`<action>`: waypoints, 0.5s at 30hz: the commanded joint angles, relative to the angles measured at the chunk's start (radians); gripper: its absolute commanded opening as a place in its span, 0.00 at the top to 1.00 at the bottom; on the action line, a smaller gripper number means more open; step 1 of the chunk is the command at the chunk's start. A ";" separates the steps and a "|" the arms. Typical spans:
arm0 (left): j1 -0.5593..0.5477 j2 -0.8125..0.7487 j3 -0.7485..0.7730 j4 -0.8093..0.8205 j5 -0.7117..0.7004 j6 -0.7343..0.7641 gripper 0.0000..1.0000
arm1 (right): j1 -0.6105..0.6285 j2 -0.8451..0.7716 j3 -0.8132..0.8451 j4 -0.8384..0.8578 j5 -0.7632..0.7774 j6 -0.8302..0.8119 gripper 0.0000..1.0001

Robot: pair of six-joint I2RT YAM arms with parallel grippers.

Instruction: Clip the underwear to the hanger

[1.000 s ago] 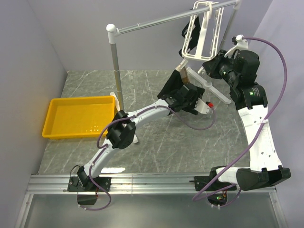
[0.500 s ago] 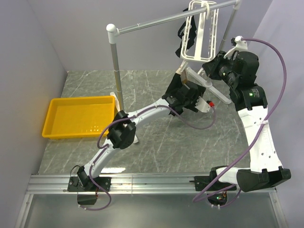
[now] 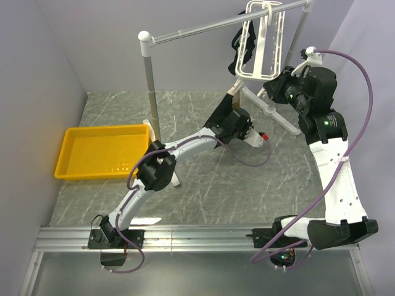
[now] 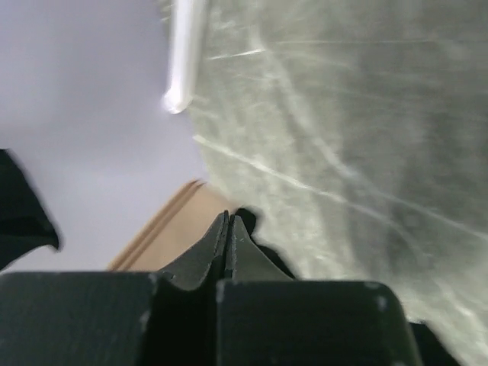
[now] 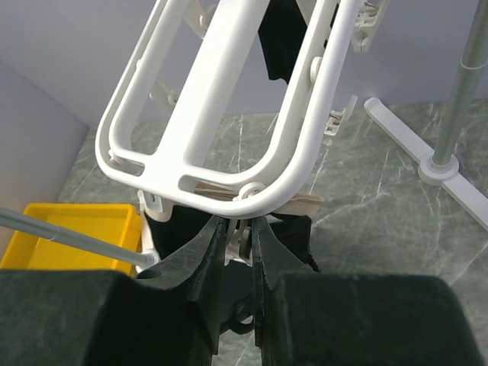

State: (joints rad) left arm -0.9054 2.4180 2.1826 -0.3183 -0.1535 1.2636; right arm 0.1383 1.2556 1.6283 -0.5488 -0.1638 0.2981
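Observation:
The white hanger (image 3: pixel 252 74) (image 5: pixel 225 76) hangs from the rail at the back right. The underwear hangs under its lower corner, the tan band (image 3: pixel 234 92) (image 5: pixel 305 203) uppermost and black cloth (image 5: pixel 175 229) below. My right gripper (image 3: pixel 272 84) (image 5: pixel 239 219) sits just under the frame, shut on a small white clip (image 5: pixel 241 242). My left gripper (image 3: pixel 227 113) (image 4: pixel 227 218) is beside the cloth with its fingers pressed together; nothing shows between them. The tan band (image 4: pixel 171 236) lies close behind its tips in the blurred left wrist view.
A smaller all-black garment (image 3: pixel 238 46) (image 5: pixel 280 38) hangs at the hanger's far side. The grey rail (image 3: pixel 203 26) rests on a post (image 3: pixel 150 86) with white feet (image 3: pixel 274 114) (image 5: pixel 427 149). A yellow tray (image 3: pixel 102 151) (image 5: pixel 61 236) lies at the left.
My left gripper has gone from wide open to shut and has drawn back a little from the underwear. The hanger has swung slightly. My right arm has stayed put.

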 commanded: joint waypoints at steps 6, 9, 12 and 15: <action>-0.024 -0.238 -0.262 0.127 0.146 0.019 1.00 | 0.007 0.019 0.038 0.033 0.014 0.013 1.00; -0.052 -0.257 -0.247 0.029 0.157 0.036 0.67 | 0.009 0.025 0.042 0.035 0.007 0.013 1.00; -0.069 -0.273 -0.222 -0.009 0.193 0.008 0.01 | 0.009 0.024 0.036 0.033 0.006 0.013 1.00; -0.087 -0.275 -0.216 0.022 0.175 0.005 0.01 | 0.009 0.024 0.030 0.035 0.004 0.013 1.00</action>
State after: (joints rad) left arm -0.9684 2.1990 1.9202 -0.3042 -0.0124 1.2732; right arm 0.1383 1.2808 1.6310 -0.5472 -0.1650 0.3023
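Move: The left gripper is shut at the hanging underwear, whose middle is about 4 cm ahead of it, 4 cm to its left and 5 cm higher. The clip carrying the waistband corner hangs some 6 cm to the left gripper's left, about 1 cm ahead and 18 cm above. The hanger clip in the right gripper is about 9 cm back, 4 cm right and 26 cm up from the left gripper. From the right gripper, the underwear is roughly 13 cm ahead, 8 cm left and 22 cm below. Draw the left gripper back about 7 cm, tugging the underwear's cloth. Dip some 3 cm at first, then rise about 5 cm from that low point while turning roughly 10 degrees clockwise. Open the fingers wide late in the rise to free the cloth. Keep the right gripper nearly still, shut on the hanger clip. ##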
